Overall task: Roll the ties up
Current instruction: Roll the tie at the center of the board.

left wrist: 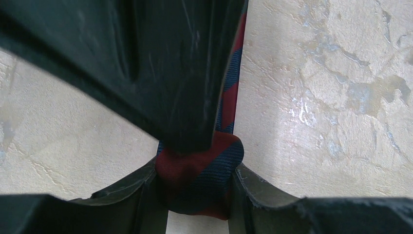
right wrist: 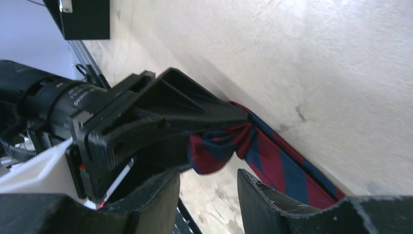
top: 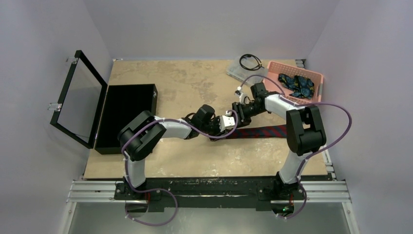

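A maroon tie with navy diagonal stripes [top: 265, 131] lies flat on the table, running right from the grippers. Its left end is folded into a small roll [left wrist: 199, 170]. My left gripper [left wrist: 196, 168] is shut on that roll, one finger pressing each side. In the right wrist view the roll [right wrist: 219, 148] sticks out of the left gripper's black fingers [right wrist: 170, 112]. My right gripper [right wrist: 207, 174] stands open just short of the roll, with nothing between its fingers. From above, the left gripper [top: 219, 129] and the right gripper [top: 237, 111] sit close together. Dark blue ties [top: 296, 85] lie in a pink basket.
The pink basket [top: 314, 75] stands at the back right. Beside it is a clear plastic lid [top: 238, 72] with a thin black coiled cable [top: 251, 61]. An open black case [top: 124, 117] with a raised glass lid [top: 80, 100] stands at the left.
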{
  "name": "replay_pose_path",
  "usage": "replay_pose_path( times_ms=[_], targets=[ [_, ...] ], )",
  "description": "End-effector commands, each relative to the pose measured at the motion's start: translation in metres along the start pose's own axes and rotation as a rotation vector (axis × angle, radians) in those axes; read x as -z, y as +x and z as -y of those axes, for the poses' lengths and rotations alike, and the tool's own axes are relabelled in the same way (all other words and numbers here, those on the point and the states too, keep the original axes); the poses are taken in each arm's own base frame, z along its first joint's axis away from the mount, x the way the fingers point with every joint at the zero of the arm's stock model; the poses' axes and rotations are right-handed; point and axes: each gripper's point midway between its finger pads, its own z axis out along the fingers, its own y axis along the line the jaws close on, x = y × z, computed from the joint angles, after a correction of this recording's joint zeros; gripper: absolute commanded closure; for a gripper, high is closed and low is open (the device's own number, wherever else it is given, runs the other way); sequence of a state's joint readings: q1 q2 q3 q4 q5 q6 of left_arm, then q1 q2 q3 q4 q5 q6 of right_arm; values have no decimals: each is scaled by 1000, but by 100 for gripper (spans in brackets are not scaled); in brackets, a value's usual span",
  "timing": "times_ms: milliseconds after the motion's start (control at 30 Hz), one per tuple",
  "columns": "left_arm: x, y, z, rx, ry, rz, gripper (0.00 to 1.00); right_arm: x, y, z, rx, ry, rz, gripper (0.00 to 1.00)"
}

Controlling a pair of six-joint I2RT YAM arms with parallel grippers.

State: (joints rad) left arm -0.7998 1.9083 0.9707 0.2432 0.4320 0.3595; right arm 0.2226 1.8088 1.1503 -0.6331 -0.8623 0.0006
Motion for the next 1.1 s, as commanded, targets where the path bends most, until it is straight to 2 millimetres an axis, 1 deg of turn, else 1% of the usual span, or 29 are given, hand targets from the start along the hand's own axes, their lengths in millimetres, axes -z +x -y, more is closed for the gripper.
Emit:
replay_pose_path(
  times_ms=[0,67,200,267,367,400,467,533,667,767,867,933,1067],
  targets=[
    [12,99,20,100,17,-331,74,-15,1,-16,-40,-77,2,53],
    [12,100,21,98,18,-332,74,-22,2,-16,-42,-81,-7,53],
    [12,99,21,95,19,-330,74,-32,2,-6,-28,-53,-15,54],
    [12,98,21,95,20,-329,74,-34,-1,-3,-22,-47,-11,66],
    [12,98,22,91,23,-328,73,-36,-2,5,-18,-18,-7,95],
    [13,98,22,88,25,-326,72,-37,-1,8,-21,-7,-13,100],
    [13,96,23,84,35,-310,67,-37,5,18,-22,24,-32,100],
    [15,88,25,82,54,-268,56,-36,13,29,-43,50,-52,100],
    [21,53,23,76,104,-79,41,-38,30,52,-84,102,-107,100],
    [26,25,14,56,98,50,34,-40,36,65,-108,131,-121,100],
    [30,6,6,44,65,136,30,-43,41,75,-96,150,-137,100],
    [33,0,7,24,64,172,28,-42,42,81,-102,153,-143,100],
    [35,-2,11,6,81,183,25,-41,47,88,-107,156,-161,100]
  ],
)
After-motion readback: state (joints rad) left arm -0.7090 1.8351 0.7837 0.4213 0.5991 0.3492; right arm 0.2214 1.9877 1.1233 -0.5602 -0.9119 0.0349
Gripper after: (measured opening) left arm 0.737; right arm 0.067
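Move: Between the left hand's part-open fingers sits the rolled end of the tie, its middle about 1 cm to that hand's right and at its height. From the right hand, open and empty, the roll lies some 3 cm left, 1 cm back and 5 cm below. The flat strip of tie centres about 12 cm right, 1 cm back and 7 cm below the right hand; the clear box is roughly 30 cm ahead and 8 cm right. Coming in leftward and down about 2.5 cm each, the right hand shuts its fingers on the tie roll while the left keeps its hold, then sinks as much again and draws some 2 cm right with the roll, turning about 10 degrees. Once the right has closed, the left hand spreads its fingers and backs off leftward about 3 cm, slightly towards the base. ##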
